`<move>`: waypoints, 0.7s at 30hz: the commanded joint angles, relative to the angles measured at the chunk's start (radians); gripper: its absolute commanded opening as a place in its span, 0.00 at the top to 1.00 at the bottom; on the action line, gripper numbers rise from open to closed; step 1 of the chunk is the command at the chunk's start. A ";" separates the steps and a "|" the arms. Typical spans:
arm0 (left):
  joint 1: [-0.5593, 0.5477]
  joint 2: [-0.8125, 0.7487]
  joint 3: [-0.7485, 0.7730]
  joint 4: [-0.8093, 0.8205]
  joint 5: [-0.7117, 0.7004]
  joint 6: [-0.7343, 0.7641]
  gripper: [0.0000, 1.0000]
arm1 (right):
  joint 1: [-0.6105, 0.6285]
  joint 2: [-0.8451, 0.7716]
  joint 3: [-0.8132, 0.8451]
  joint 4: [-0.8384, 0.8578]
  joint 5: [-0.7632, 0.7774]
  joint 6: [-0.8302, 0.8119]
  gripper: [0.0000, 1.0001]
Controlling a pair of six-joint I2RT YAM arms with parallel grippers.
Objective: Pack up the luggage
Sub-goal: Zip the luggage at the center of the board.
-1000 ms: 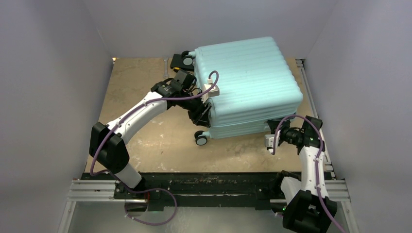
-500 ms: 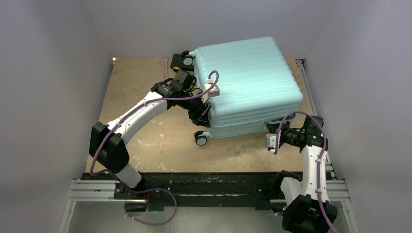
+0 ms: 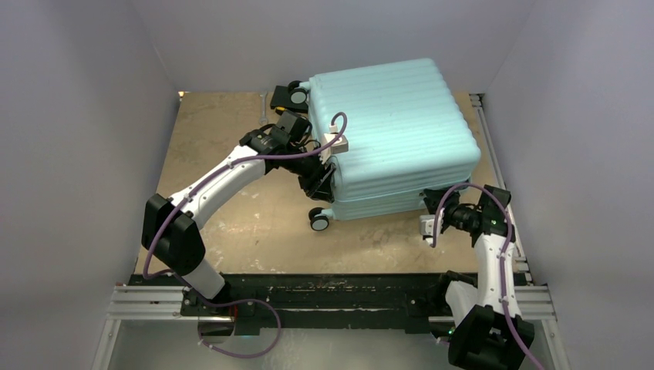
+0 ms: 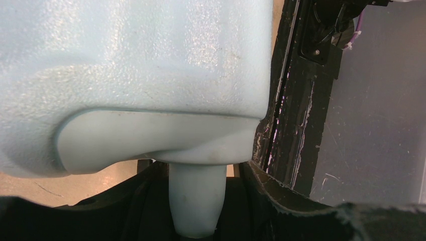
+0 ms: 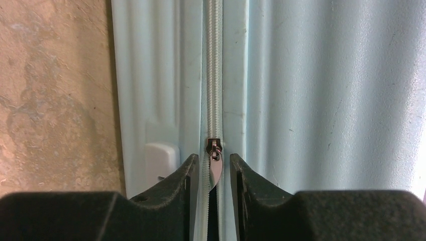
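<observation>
The luggage (image 3: 393, 131) is a big mint ribbed suitcase lying shut on the tan table. My left gripper (image 3: 322, 176) is at its wheel end, and in the left wrist view the left gripper (image 4: 196, 166) is shut on a pale mint stem (image 4: 197, 206) under the shell. My right gripper (image 3: 426, 226) is at the near right corner. In the right wrist view the right gripper (image 5: 213, 158) stands open, its fingertips (image 5: 190, 168) apart on either side of the silver zipper pull (image 5: 216, 173) without touching it. Below the slider (image 5: 214, 145) the zip gapes.
Two black-and-white wheels (image 3: 318, 220) stick out at the suitcase's left end, the far one (image 3: 297, 96) over a flat black piece (image 3: 278, 99). Grey walls close in on both sides and the back. A black rail (image 3: 324, 293) runs along the near edge.
The right gripper's jaws have parted off the zipper pull, and the right wrist shifted slightly. The left arm and the suitcase have not moved.
</observation>
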 commanded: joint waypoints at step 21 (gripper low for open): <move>0.011 -0.057 0.047 0.143 0.095 -0.005 1.00 | 0.000 -0.010 -0.023 0.188 -0.093 -0.137 1.00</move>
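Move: From the right gripper, the zip pull on the luggage's near side lies barely 1 cm ahead and 1 cm to the left, about level and already between the parted fingertips. The white lock plate is some 3 cm below that pull. The luggage's near right corner stands about 11 cm to the right and 4 cm farther out. From the left gripper, which grips the near upper wheel mount, the pull is roughly 25 cm to the right, level in reach and about 5 cm lower. Ease the right gripper forward about 1 cm towards the zip slider, drifting slightly left, and tip the fingers up towards level by some 5 degrees. Meanwhile shut the fingers from about a third open until the tips pinch the hanging metal pull just beside the slider. Keep the left gripper still, holding the luggage by its wheel mount. ##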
